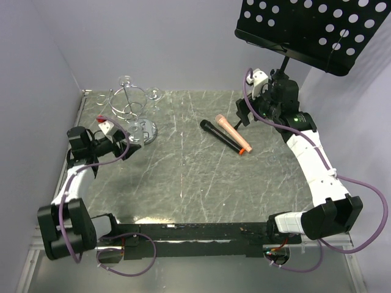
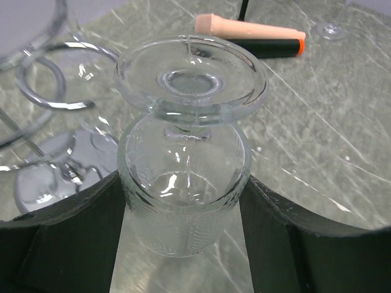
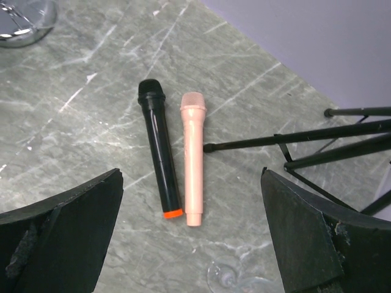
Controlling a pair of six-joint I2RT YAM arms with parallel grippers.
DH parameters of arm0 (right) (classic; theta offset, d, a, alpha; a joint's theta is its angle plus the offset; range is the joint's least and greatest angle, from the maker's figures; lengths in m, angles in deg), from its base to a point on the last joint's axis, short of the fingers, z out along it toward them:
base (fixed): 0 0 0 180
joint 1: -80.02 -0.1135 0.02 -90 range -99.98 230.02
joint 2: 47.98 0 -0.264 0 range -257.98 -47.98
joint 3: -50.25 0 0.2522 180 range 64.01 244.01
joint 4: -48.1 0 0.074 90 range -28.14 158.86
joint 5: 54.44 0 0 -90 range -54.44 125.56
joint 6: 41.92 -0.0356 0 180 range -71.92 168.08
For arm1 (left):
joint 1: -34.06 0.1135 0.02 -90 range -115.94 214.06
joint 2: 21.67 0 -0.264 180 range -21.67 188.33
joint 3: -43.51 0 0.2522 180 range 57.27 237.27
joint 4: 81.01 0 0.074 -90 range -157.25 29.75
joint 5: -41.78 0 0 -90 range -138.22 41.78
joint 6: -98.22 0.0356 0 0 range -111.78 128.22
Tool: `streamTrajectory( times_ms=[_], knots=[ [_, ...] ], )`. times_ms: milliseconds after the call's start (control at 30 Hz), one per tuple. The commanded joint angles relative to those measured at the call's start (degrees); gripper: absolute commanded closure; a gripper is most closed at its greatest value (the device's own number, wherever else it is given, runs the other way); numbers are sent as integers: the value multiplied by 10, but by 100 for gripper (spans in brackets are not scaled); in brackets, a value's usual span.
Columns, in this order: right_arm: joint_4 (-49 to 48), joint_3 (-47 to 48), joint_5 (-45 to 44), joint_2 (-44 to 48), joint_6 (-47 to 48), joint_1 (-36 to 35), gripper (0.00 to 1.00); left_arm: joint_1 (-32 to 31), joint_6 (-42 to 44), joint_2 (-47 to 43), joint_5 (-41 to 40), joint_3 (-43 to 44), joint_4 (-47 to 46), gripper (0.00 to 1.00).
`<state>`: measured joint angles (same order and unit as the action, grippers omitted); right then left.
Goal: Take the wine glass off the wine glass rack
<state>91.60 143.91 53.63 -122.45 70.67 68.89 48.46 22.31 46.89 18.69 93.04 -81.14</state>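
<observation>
A clear wine glass [image 2: 183, 201] hangs foot-up between my left gripper's [image 2: 184, 183] black fingers, which are shut on its ribbed bowl. Its round foot [image 2: 190, 76] sits just right of the wine glass rack's chrome loops [image 2: 40, 85], clear of them. From above, the wine glass rack [image 1: 128, 101] stands at the far left on its mirror-like base [image 1: 145, 129], with my left gripper [image 1: 122, 140] raised beside that base. Another glass [image 1: 153, 94] hangs from the rack's right arm. My right gripper [image 3: 190, 174] is open and empty above two microphones.
A black microphone [image 3: 159, 155] and a pink one [image 3: 193, 159] lie side by side mid-table. A black perforated music stand [image 1: 311, 24] rises at the back right, its tripod legs [image 3: 342, 131] on the table. A glass foot [image 3: 229, 278] shows below the right gripper.
</observation>
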Motion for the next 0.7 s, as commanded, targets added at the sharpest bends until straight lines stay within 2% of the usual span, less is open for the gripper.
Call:
streamTrajectory(
  times_ms=[0, 200, 267, 433, 500, 667],
  knots=[
    [-58, -5, 35, 20, -17, -6, 0, 7, 32, -69, 3, 4, 91, 99],
    [-122, -43, 73, 35, -7, -7, 0, 19, 5, -159, -16, 52, 282, 99],
    [-142, -59, 78, 42, -11, -11, 0, 19, -40, -193, -31, 63, 306, 99],
    [-174, -89, 80, 42, -6, -36, 0, 19, -191, -245, -76, 80, 290, 99],
    [-187, -84, 78, 29, 0, -45, 0, 19, -183, -243, -90, 107, 336, 99],
    [-181, -27, 101, -29, -12, -48, 0, 20, -95, -242, -133, 149, 443, 99]
  ],
)
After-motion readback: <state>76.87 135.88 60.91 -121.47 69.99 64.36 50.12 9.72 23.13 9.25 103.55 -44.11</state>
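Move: The left hand already has the upside-down wine glass gripped and off the rack. The wine glass rack's middle is about 14 cm ahead of this hand, 2 cm to its left and roughly level; the black microphone lies some 14 cm ahead, 38 cm right, 18 cm lower. From the open right hand, the glass is about 46 cm left, 5 cm back and 12 cm lower, the black microphone 10 cm ahead, 8 cm left, 30 cm below. Drawing the gripped glass straight back from the rack by about 7 cm, the left hand then bends its path into a rise of about 7.5 cm, fingers tipping slightly downward and swinging counter-clockwise, grip kept. The empty right hand, still wide open, slides about 5 cm left towards the glass, turning some 10 degrees counter-clockwise. ##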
